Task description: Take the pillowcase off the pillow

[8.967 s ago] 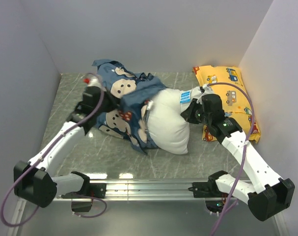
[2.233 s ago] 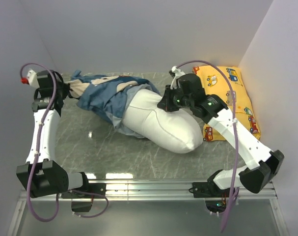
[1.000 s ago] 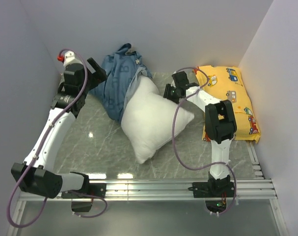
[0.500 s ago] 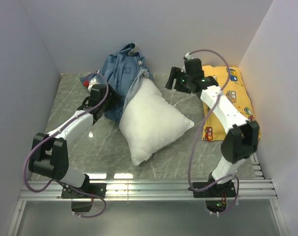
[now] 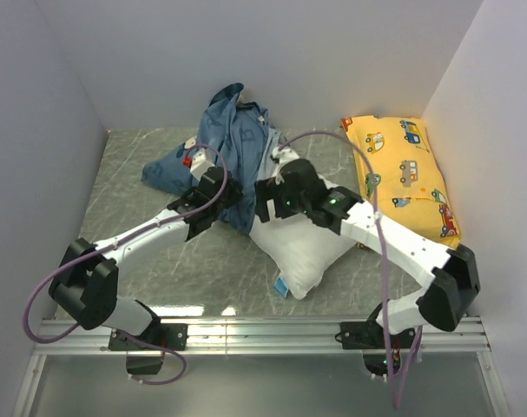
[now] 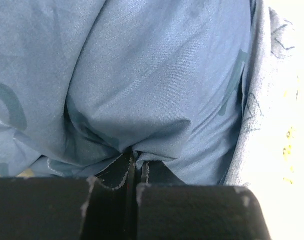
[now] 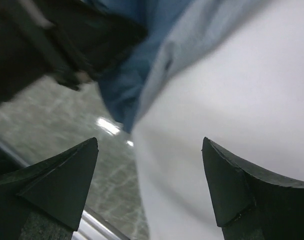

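Note:
The dark-blue pillowcase (image 5: pixel 233 143) lies heaped at the back centre, its lower edge still over the top end of the white pillow (image 5: pixel 308 248). The pillow's small blue tag (image 5: pixel 282 287) points toward the front. My left gripper (image 5: pixel 229 195) is shut on a fold of the pillowcase (image 6: pixel 157 85); the left wrist view shows fabric pinched between the closed fingers (image 6: pixel 141 172). My right gripper (image 5: pixel 265 201) hovers open over the pillow (image 7: pixel 232 100), with its gripper (image 7: pixel 149 145) astride the pillow's edge, beside the pillowcase hem (image 7: pixel 126 85).
A yellow car-print pillow (image 5: pixel 402 174) lies along the right wall. White walls close in the left, back and right. The metal rail (image 5: pixel 263 332) with both arm bases runs along the front edge. Marbled grey table (image 5: pixel 133 156) shows at the left.
The left gripper has shut on the pillowcase. The right arm swung left over the pillow and opened wider. The pillow shifted toward the front, tag end now nearest.

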Robot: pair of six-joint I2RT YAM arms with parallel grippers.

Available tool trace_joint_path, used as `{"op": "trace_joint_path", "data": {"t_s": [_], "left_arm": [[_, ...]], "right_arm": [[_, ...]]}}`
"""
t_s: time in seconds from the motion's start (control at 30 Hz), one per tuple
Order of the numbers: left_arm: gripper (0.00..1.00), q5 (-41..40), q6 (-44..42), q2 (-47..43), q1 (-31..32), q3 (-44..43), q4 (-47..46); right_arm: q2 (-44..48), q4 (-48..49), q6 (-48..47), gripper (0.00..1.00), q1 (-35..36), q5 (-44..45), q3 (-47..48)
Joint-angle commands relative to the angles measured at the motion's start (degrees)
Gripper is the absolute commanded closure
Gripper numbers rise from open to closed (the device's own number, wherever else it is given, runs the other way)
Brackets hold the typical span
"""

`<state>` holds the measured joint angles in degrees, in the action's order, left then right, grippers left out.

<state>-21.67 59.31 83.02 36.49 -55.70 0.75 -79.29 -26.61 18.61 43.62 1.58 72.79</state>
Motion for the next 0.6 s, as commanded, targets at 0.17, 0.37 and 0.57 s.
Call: {"op": "trace_joint_path", "data": {"t_s": [0.17,0.37,0.57], "left_arm": [[1.0,-4.43,2.74,-5.24,-1.86,0.07,5.48],[0.99,-3.03,0.55,-6.21,-8.17,-0.9,7.51],[0.98,-1.45,-1.21,-7.43,-16.0,-0.81,9.35]], "right_arm": [[-8.96,2.61,-2.27,0.06,2.35,12.74,-4.76],[-11.59,0.95,-0.77,0.89,2.26,16.43,-4.59],[-6.68,-2.04,-0.33,1.0,0.77,18.01,-3.71]]}}
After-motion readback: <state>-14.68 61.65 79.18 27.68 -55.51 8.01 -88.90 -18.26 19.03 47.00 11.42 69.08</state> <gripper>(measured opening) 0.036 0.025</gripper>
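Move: Beneath the open right hand lies the white pillow, its middle about 13 cm below, 8 cm to the right and 2 cm back; its blue tag shows some 14 cm back, level sideways and 18 cm lower. The pillowcase's middle is roughly 17 cm ahead of that hand, 11 cm left and 8 cm lower. From the left hand, already shut on the pillowcase, the pillow's middle lies about 20 cm right, 8 cm back and 8 cm down. Dropping about 8 cm with a slight forward drift, the right hand reaches the pillow just beside the pillowcase's mouth and shuts from wide open, pinching a fold of white fabric, then eases up about 1 cm and a little left. Meanwhile the left hand keeps its grip on the bunched pillowcase and draws it about 5 cm left. ##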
